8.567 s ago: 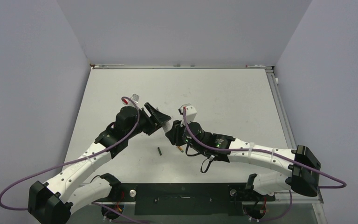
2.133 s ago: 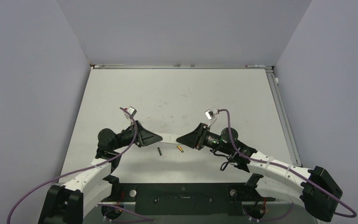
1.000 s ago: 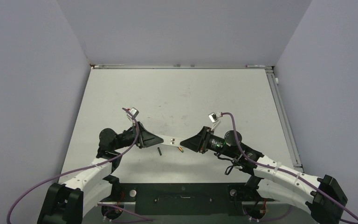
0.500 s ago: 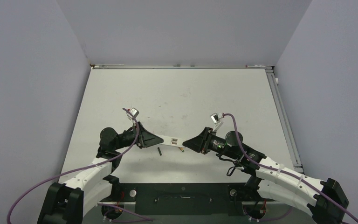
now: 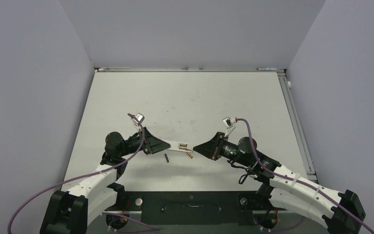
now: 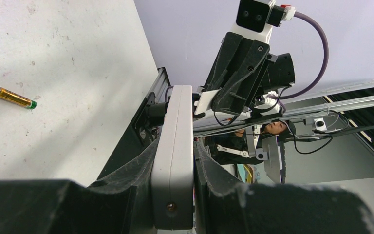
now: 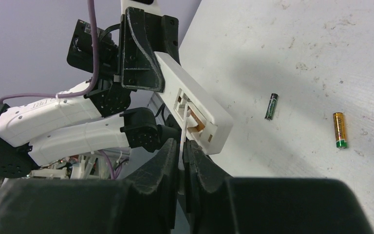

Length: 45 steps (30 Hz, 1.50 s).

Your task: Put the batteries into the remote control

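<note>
My left gripper (image 5: pixel 168 145) is shut on one end of the remote control (image 5: pixel 180 146), a slim white bar held level above the table. In the left wrist view the remote control (image 6: pixel 175 141) sits edge-on between the jaws of the left gripper (image 6: pixel 175 163). Its battery bay (image 7: pixel 193 118) faces the right wrist camera, open, with a copper contact showing. My right gripper (image 7: pixel 181 144) is shut on a thin white cover flap (image 7: pixel 182 127) at that bay. Both batteries lie on the table under the remote: the blackish one (image 5: pixel 166 157) (image 7: pixel 271 106) and the copper-gold one (image 5: pixel 189 156) (image 7: pixel 339 129) (image 6: pixel 13 97).
The grey-white table (image 5: pixel 190 102) is walled on three sides, with a metal rail (image 5: pixel 292 112) along its right edge. A black base bar (image 5: pixel 190 201) with both arm mounts runs along the near edge.
The right gripper's jaws have shut on the thin cover flap and its tip has drawn slightly right. The left gripper still holds the remote in nearly the same place.
</note>
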{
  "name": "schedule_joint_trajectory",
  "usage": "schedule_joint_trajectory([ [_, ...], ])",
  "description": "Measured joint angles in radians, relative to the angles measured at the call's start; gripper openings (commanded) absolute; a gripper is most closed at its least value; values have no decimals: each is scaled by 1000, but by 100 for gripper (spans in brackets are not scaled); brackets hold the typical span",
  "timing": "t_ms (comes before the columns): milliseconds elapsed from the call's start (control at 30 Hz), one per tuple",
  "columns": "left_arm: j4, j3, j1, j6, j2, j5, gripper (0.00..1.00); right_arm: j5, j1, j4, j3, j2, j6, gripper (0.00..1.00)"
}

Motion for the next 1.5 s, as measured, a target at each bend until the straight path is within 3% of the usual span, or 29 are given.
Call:
schedule_joint_trajectory([
  [300, -34, 3, 0, 18, -1, -12, 0, 24, 0, -35, 9, -6, -22, 8],
  [800, -395, 74, 1, 215, -60, -98, 0, 253, -29, -326, 194, 82, -176, 8],
  [1133, -491, 74, 6, 274, -60, -114, 0, 223, -278, -371, 230, 224, -236, 8],
  [1500, -552, 74, 8, 310, -68, -124, 0, 69, -511, -241, 166, 362, -183, 8],
])
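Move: The right hand has the loosened cover pinched beside the remote. The bare table it heads for is roughly 16 cm ahead, 12 cm right and 18 cm below; the open compartment is about 5 cm to its left, nearly level. The gold battery lies some 6 cm ahead, 2 cm left and 18 cm down. From the left hand, holding the remote, that battery is about 3 cm ahead, 9 cm right; the green battery is 3 cm ahead, 2 cm left. Still pinching the thin cover, the right hand carries it off from the remote, forward at first, then also right and down over bare table, about 15 cm forward, 11 right and 9 down, its fingertips dipping and swinging clockwise. The left hand keeps its grip and lowers the remote about 5 cm towards the batteries, tipping the free end down some 15 degrees. ##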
